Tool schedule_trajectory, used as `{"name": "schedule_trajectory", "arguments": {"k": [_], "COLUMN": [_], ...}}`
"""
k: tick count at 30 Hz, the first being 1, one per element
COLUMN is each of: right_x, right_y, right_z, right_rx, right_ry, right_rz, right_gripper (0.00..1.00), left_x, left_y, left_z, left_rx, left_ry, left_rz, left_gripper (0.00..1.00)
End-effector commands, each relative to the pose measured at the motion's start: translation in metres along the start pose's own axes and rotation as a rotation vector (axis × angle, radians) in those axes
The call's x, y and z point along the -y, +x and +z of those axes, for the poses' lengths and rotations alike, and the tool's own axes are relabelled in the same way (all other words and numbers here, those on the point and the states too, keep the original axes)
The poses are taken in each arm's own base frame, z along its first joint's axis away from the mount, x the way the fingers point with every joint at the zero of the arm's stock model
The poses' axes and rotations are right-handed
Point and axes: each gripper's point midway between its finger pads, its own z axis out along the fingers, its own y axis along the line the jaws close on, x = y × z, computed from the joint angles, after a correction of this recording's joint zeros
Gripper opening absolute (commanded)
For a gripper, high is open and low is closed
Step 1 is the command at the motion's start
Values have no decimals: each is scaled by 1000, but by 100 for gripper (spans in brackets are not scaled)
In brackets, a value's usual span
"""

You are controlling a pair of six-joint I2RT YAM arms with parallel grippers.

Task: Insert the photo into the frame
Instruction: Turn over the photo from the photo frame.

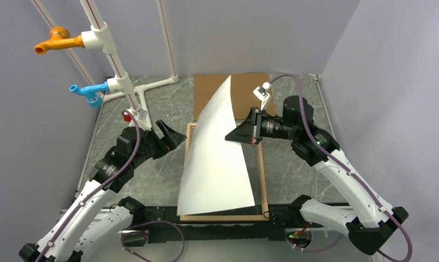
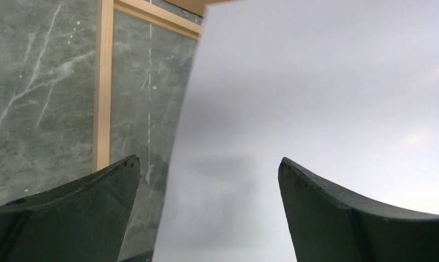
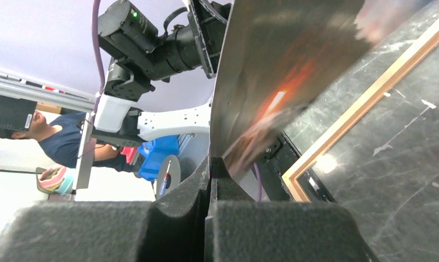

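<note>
The photo point(image 1: 217, 158) shows its plain white back from above, curved and tilted up over the frame point(image 1: 262, 180), its near edge low by the frame's front strip. My right gripper point(image 1: 232, 135) is shut on the photo's right edge; in the right wrist view the glossy dark side with an orange glow point(image 3: 282, 82) rises from between the closed pads. My left gripper point(image 1: 170, 136) stands open just left of the frame, clear of the sheet. In the left wrist view the white back point(image 2: 315, 120) fills the space beyond its wide-apart fingers point(image 2: 70, 213), with the frame's left strip point(image 2: 102, 87) beside it.
A brown backing board point(image 1: 244, 93) lies flat behind the frame. White pipes with an orange tap point(image 1: 56, 41) and a blue tap point(image 1: 89, 91) stand at the back left. Grey walls close in the marbled table point(image 1: 293, 174) on three sides.
</note>
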Motion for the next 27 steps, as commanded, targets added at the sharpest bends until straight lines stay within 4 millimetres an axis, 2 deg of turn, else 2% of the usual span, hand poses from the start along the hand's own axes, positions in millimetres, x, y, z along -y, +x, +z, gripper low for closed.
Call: {"name": "schedule_trajectory", "arguments": {"k": [1, 4, 12, 15, 19, 27], "right_x": [-2, 42, 182, 218, 242, 264], "right_y": [6, 22, 85, 100, 102, 104], "right_z": [-13, -12, -23, -32, -46, -59], "right_rx": [30, 21, -29, -33, -5, 12], "right_ry": [-16, 116, 459, 531, 611, 672], "right_rz": [20, 57, 188, 234, 252, 269], "right_gripper": [0, 0, 0, 0, 0, 0], "left_x": [13, 12, 11, 12, 12, 14], "left_y": [-10, -9, -6, -4, -3, -3], "left_z": [-10, -10, -4, -2, -1, 1], "left_rx": [29, 27, 3, -8, -12, -16], "left_ry": [40, 36, 27, 28, 31, 38], "left_rz": [20, 20, 28, 31, 32, 33], "left_gripper": [99, 99, 99, 99, 99, 99]}}
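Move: The right hand holds the white-backed photo by its edge, the photo's middle about 8 cm to its left, 2 cm back and 13 cm lower. The frame it goes to is centred some 36 cm below, about 4 cm ahead, with no sideways offset. The brown board lies roughly 42 cm ahead, 6 cm right, also 36 cm down. From the left hand the frame is about 18 cm right, 2 cm back and 24 cm below. Still pinching the photo, the right hand sinks about 25 cm towards the frame, moving right and tipping down. ##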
